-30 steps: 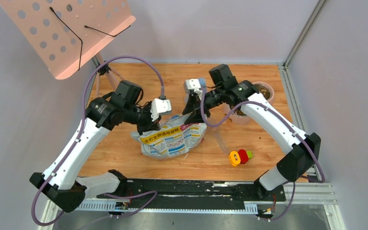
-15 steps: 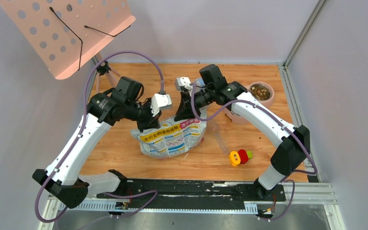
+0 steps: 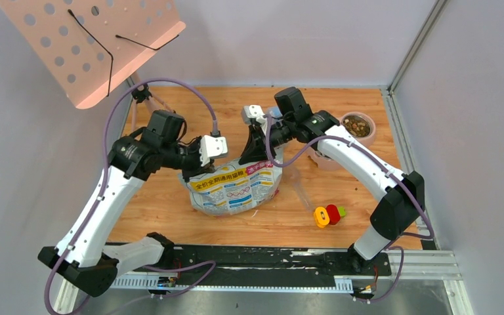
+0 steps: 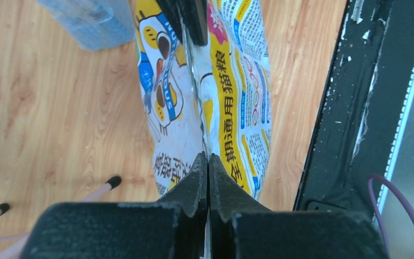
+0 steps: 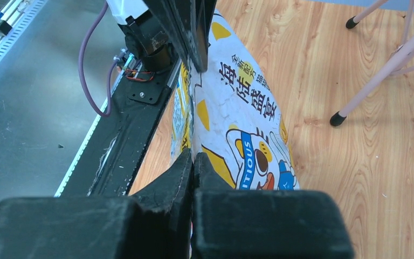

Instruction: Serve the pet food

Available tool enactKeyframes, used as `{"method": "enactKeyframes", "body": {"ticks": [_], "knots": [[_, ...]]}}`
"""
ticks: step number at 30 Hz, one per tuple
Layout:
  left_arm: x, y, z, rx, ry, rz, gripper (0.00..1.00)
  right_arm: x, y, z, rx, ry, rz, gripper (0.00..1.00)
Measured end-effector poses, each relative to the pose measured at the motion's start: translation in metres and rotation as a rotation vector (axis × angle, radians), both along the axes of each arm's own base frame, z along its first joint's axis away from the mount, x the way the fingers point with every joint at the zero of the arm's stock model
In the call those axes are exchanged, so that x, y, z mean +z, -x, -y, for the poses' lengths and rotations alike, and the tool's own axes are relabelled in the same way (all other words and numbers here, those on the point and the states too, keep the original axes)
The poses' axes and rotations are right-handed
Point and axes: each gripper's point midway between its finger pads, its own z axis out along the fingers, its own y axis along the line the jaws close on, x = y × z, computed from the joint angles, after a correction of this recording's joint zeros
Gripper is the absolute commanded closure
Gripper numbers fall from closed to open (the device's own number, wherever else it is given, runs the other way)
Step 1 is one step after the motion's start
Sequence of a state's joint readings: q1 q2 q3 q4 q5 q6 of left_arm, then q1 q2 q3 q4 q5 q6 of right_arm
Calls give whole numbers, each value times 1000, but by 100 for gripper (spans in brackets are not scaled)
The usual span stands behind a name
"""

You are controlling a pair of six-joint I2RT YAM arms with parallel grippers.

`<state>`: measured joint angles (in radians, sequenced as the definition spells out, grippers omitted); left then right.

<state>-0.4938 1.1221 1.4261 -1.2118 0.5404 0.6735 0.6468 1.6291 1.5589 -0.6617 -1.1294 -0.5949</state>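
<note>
The printed pet-food bag [image 3: 236, 187] stands in the middle of the wooden table. My left gripper [image 3: 193, 172] is shut on the left end of its top seam, and my right gripper [image 3: 249, 157] is shut on the right end. In the left wrist view the gripper [image 4: 208, 159] pinches the bag [image 4: 237, 108] edge. The right wrist view shows the same for the other gripper [image 5: 193, 156] on the bag [image 5: 242, 124]. Brown pet food [image 3: 356, 125] lies in a pink-rimmed bowl [image 3: 369, 120] at the far right.
A pink perforated music stand [image 3: 92, 39] rises at the far left, and its legs [image 5: 383, 65] stand beside the bag. A red, yellow and green toy [image 3: 327, 214] lies right of the bag. A black rail [image 3: 269, 256] runs along the near edge. A bluish object [image 4: 86, 21] sits behind the bag.
My right arm moved slightly left at the bag and its jaws closed on the top seam. My left arm shifted slightly left, still gripping the bag.
</note>
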Motion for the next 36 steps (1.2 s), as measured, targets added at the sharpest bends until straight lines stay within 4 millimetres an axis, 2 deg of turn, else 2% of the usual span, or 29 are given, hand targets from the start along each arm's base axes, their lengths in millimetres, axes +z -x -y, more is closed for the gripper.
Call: {"method": "enactKeyframes", "body": {"ticks": [10,16,18,19,20,21,22,23,24,25,26,28,29,32,36], "knots": [[16,10,-42,66,-15,91,99,-2,-7,11,-10,8,21,100],[14,21,-71,119,-94,146,99,-2,-16,24,-50,32,7,100],[1,31,-91,163,-179,122,93,-3,-24,33,-85,45,1,100],[-5,37,-100,180,-217,110,83,-3,-29,38,-103,51,-1,100],[-11,43,-108,194,-253,97,78,-3,-32,42,-119,55,-5,100],[-13,47,-113,199,-277,96,65,-3,-35,45,-130,59,-7,100],[-14,51,-118,206,-298,96,59,-3,-37,48,-140,62,-6,100],[-14,53,-121,211,-311,103,45,-2,-38,49,-147,65,-4,100],[-13,55,-123,214,-315,105,39,-2,-40,50,-154,67,-2,100],[-10,57,-123,212,-312,112,30,-2,-40,51,-156,68,-3,100],[-4,59,-121,212,-294,118,27,-2,-40,51,-157,68,-3,100],[12,60,-111,202,-230,137,15,-2,-40,51,-157,71,-5,100],[21,61,-104,193,-183,143,4,-2,-39,51,-157,71,-7,100],[42,56,-75,177,-16,122,0,-2,-38,51,-154,73,-9,99],[48,25,-39,167,135,61,0,-2,-36,49,-147,74,-9,98]]}}
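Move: Both hands already pinch the food bag's top edge. The bag's left top corner lies about 7 cm left of the left hand, 2 cm back and 3 cm lower; from the right hand it is some 17 cm left, 5 cm back and 3 cm lower. Down on the table, 25 cm below the right hand, the clear scoop lies about 15 cm to its right and level with it, the near bowl 28 cm right and 14 cm ahead. With its fingers still shut, the left hand draws about 12 cm to the left along the bag's top edge towards and past the left corner, drifting some 5 cm back; it then opens wide, lifts about 6 cm and swings back right towards the bag by some 8 cm. Meanwhile the right hand keeps its pinch on the top edge and carries it about 5 cm right and 4 cm forward, then holds there. ##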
